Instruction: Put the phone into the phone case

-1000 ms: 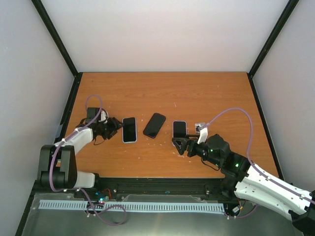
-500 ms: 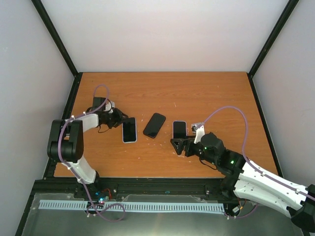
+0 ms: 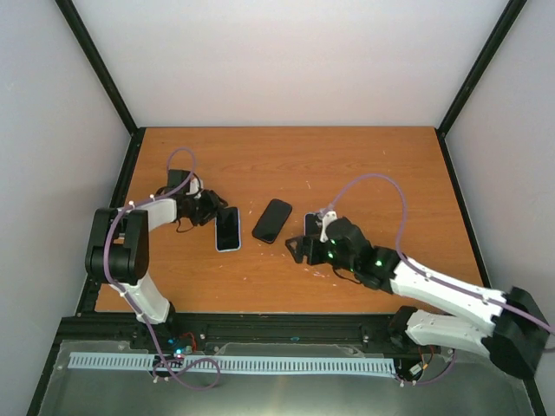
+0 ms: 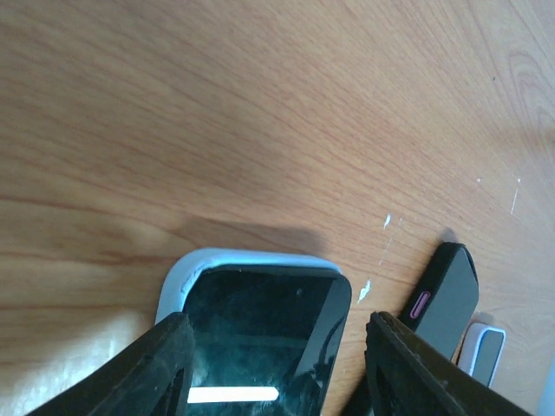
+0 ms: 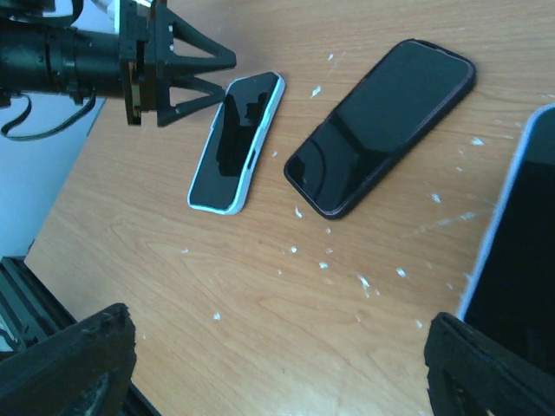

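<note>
A phone in a light blue case [image 3: 227, 229] lies left of centre on the wooden table; the case's corner shows past the screen [image 4: 260, 334]. My left gripper [image 3: 211, 211] is at its far left end, open, and its fingers [image 4: 160, 368] stand on either side of that end [image 4: 277, 328]. A black phone [image 3: 272, 220] lies in the middle [image 5: 381, 126]. A third phone in a pale case [image 3: 316, 225] is on the right, partly covered by my right gripper [image 3: 299, 250]. That gripper is open over bare wood [image 5: 286, 373].
The table [image 3: 381, 173] is ringed by a black frame, with white walls behind. White specks dot the wood near the phones. The left arm's cable [image 3: 178, 165] loops above its wrist, and the right arm's cable [image 3: 381, 186] arcs over the table's right half.
The right arm has swung left and forward, so its gripper now sits at the near left of the pale-cased phone. The left gripper narrowed slightly at the blue-cased phone's end.
</note>
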{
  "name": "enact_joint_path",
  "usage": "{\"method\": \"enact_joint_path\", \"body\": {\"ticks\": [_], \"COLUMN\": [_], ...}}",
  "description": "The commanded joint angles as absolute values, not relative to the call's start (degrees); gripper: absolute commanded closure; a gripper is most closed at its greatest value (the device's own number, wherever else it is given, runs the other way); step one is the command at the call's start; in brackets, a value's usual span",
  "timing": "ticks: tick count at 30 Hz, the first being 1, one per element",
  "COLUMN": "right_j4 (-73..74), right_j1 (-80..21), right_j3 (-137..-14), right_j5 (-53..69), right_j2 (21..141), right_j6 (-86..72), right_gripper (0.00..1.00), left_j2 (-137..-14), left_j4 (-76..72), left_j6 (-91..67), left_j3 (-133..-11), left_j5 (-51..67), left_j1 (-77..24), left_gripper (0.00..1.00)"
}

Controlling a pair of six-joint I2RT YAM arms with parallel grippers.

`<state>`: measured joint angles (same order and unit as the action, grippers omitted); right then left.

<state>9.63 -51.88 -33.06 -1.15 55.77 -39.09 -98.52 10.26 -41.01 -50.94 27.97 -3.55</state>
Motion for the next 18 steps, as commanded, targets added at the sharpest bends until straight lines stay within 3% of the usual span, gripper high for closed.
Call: {"method": "enact_joint_path", "body": {"ticks": [1,9,18], "right_j4": [2.05,-2.7,-2.18], "right_j1": [-48.55,-47.37,-45.85], "right_j3": [-40.39,-57.8,-74.63], "right_j5": [6.14,13.18,14.96], "right_j2": [67.65,94.56,115.78], "right_j6": [-39.94,-39.1,-37.41], "right_gripper": [0.16,0.37,0.45], "left_j2": [-96.72,-94.39,-91.47], "left_j4": [12.8,9.67,7.7], "left_j6": [-41.04,-41.11,-41.01], "left_j3": [-47.84,-43.26,-43.01], "left_j5": [22.45,27.72,32.09], "left_j1": [-3.06,-0.55,-0.18], "left_gripper": [0.44,0.46,0.47]}}
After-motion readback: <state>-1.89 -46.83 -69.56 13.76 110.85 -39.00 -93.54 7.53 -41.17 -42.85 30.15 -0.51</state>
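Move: Behind the left hand, about 8 cm back, 1 cm right and 3 cm down, lies the middle of the phone in the light-blue case. That phone is some 8 cm ahead and 22 cm left of the right hand, which hovers about 15 cm above it. The black phone lies about 10 cm ahead and 7 cm left of the right hand; the second blue-edged phone is 5 cm ahead and 8 cm right of it. Sweeping in fast from the right, the right hand goes about 15 cm left and 12 cm forward past the black phone towards the light-blue-cased phone, sinking about 7 cm, mostly late, as its fingers tip down some 10 degrees and close from wide to roughly half open. The left hand eases about 3 cm back and slightly left along that phone's left side, fingers still half open. ##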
